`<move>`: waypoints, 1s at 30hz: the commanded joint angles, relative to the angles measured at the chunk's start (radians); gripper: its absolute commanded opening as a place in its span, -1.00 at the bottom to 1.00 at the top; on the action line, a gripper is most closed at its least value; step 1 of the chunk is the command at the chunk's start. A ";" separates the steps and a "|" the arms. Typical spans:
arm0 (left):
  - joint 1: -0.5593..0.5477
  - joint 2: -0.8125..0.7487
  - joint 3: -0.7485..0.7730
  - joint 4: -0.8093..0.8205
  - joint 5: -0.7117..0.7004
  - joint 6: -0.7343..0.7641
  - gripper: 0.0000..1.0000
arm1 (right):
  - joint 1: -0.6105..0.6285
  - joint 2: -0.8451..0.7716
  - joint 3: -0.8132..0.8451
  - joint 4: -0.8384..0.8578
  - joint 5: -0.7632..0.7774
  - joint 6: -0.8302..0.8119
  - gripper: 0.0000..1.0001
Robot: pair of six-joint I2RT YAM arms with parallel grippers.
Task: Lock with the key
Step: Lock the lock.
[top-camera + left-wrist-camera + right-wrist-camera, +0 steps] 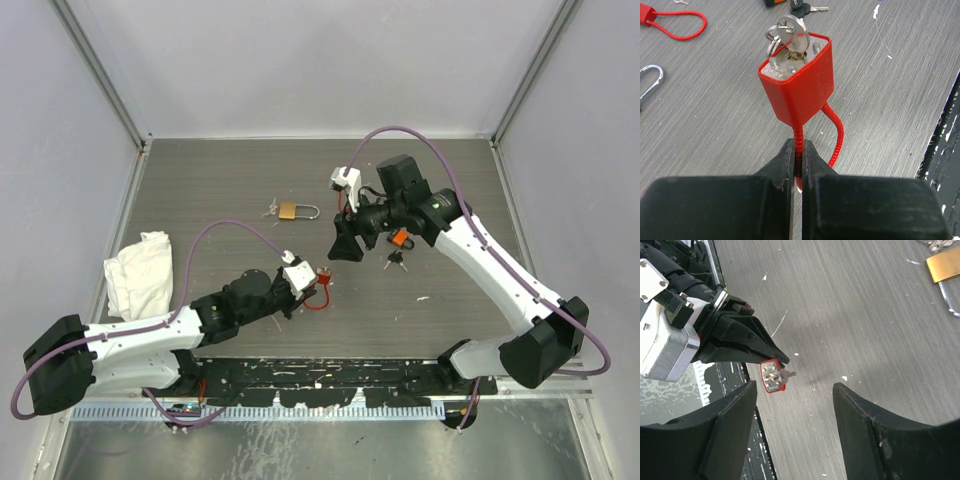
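Note:
A red padlock (pixel 800 85) hangs by its ribbed red cable shackle (pixel 836 140), and my left gripper (pixel 799 149) is shut on that cable. A silver key (pixel 791 31) on a ring sits in the keyhole on the lock's top face. In the top view this lock (pixel 323 277) is held well above the table at my left gripper (pixel 309 287). My right gripper (pixel 346 248) hovers a little beyond it, open and empty. In the right wrist view the lock (pixel 772 375) and its key (pixel 788 373) lie ahead of the left finger of my right gripper (pixel 795 386).
A bunch of small dark-headed keys (pixel 395 260) lies by an orange item (pixel 401 240). A brass padlock (pixel 290 211) lies farther back. A second red cable lock (pixel 670 22) lies on the table. A white cloth (pixel 140 272) is at the left.

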 commanded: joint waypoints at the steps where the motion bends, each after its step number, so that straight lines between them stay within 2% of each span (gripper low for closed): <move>1: 0.001 -0.006 0.051 0.042 0.003 0.013 -1.00 | 0.048 0.015 0.031 0.035 0.047 0.058 0.33; 17: 0.000 0.016 0.069 0.037 -0.034 -0.006 -1.00 | 0.108 0.025 -0.045 0.041 0.105 0.140 -0.04; 30: 0.002 0.038 0.084 0.038 -0.028 -0.020 -1.00 | 0.126 0.020 -0.051 0.071 0.107 0.176 -0.06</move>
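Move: The key in the lock's upright face lies about 7 cm below the open right hand, some 4 cm back and 3 cm to its left. The left hand still grips the lock's red cable; from it the key is about 2 cm ahead, 2 cm right and 5 cm up. Down on the table, from the right hand, the brass padlock lies some 8 cm ahead and 10 cm left, the spare keys about 2 cm back and 11 cm right. The right hand sinks some 4 cm, easing back and left towards the key, its fingers partly closing. ##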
